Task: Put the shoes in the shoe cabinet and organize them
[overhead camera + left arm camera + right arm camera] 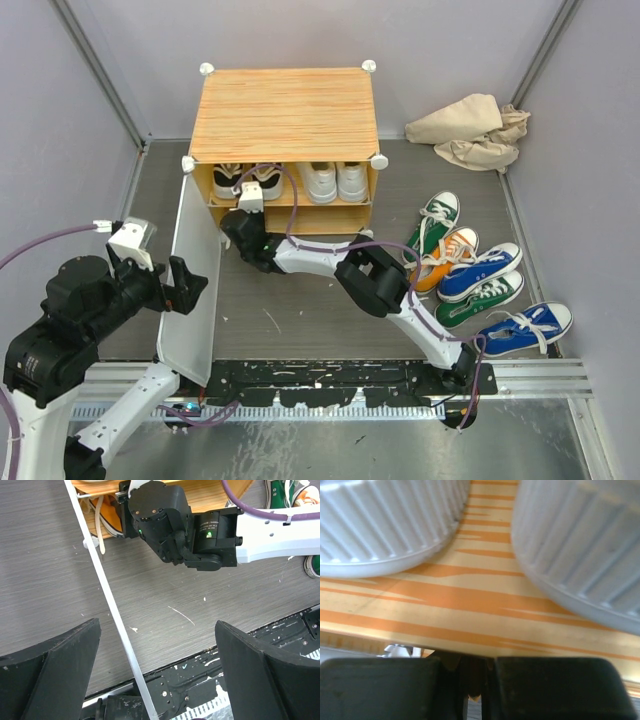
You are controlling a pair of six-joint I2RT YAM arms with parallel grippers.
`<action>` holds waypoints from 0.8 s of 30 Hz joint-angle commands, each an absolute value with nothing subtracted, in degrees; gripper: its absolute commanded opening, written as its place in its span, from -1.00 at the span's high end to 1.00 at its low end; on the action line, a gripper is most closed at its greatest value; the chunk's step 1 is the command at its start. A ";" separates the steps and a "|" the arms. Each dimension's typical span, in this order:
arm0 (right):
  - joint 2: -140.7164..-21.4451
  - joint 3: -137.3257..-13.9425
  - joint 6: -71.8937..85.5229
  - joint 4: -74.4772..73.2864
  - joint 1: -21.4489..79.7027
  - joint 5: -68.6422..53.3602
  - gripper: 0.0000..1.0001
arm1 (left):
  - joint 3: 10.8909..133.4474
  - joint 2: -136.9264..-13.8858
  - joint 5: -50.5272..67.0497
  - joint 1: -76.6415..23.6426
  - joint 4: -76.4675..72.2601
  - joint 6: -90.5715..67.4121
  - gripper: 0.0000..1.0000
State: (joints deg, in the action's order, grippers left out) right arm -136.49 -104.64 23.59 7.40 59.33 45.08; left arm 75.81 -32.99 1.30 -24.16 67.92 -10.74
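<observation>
The shoe cabinet [285,112] stands at the back with its white door [190,290] swung open to the front left. Its upper shelf holds a black-and-white pair [245,180] and a white pair [335,180]. My left gripper [185,285] is open, and the door's thin edge [107,600] runs between its wide-spread fingers [50,675]. My right gripper [250,198] is shut on an orange shoe at the shelf's front edge [470,605], just before two ribbed white rubber toes [385,525]. Green [435,220], orange [448,258] and blue [480,272] shoes lie on the floor to the right.
A second green shoe [482,298] and a second blue shoe [525,328] lie near the right wall. A crumpled beige cloth [470,130] sits at the back right. My right arm [380,285] stretches across the floor before the cabinet, and its black wrist [170,525] shows near the lower shelf.
</observation>
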 commanded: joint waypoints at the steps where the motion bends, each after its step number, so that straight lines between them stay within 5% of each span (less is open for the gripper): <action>1: -136.45 -112.46 25.37 16.79 58.35 46.46 0.98 | 75.41 -32.70 1.23 -24.43 65.32 -10.38 -0.96; 8: -139.66 -113.30 25.95 24.66 58.47 47.26 0.93 | 75.40 -32.70 0.58 -24.43 66.28 -10.09 -0.96; 13: -141.36 -112.24 23.73 29.16 58.82 48.11 0.61 | 75.32 -32.49 0.12 -24.43 66.89 -10.06 -0.96; 17: -139.69 -108.90 23.14 30.88 58.89 46.46 0.11 | 75.07 -32.41 0.13 -24.43 66.89 -10.24 -0.96; 24: -132.22 -98.93 20.96 34.84 60.20 42.83 -0.20 | 74.43 -32.13 0.64 -24.43 66.62 -10.64 -0.96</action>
State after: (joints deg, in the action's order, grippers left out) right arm -140.31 -102.39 22.52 27.83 59.99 44.56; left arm 74.46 -32.91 0.73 -24.25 68.01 -10.87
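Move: The right hand still holds the orange shoe by its heel; the shoe's place, the left end of the cabinet's lower compartment, lies about 8 cm ahead and 3 cm left, level with it. On the shelf some 12 cm above stand the left black shoe, 8 cm ahead and 3 cm left, and the right black shoe, 8 cm ahead and 9 cm right. From the left hand that place is roughly 38 cm ahead, 5 cm right and 25 cm below. The right hand eases about 3 cm left, rolling some 10 degrees, and opens, releasing the orange shoe's heel. ##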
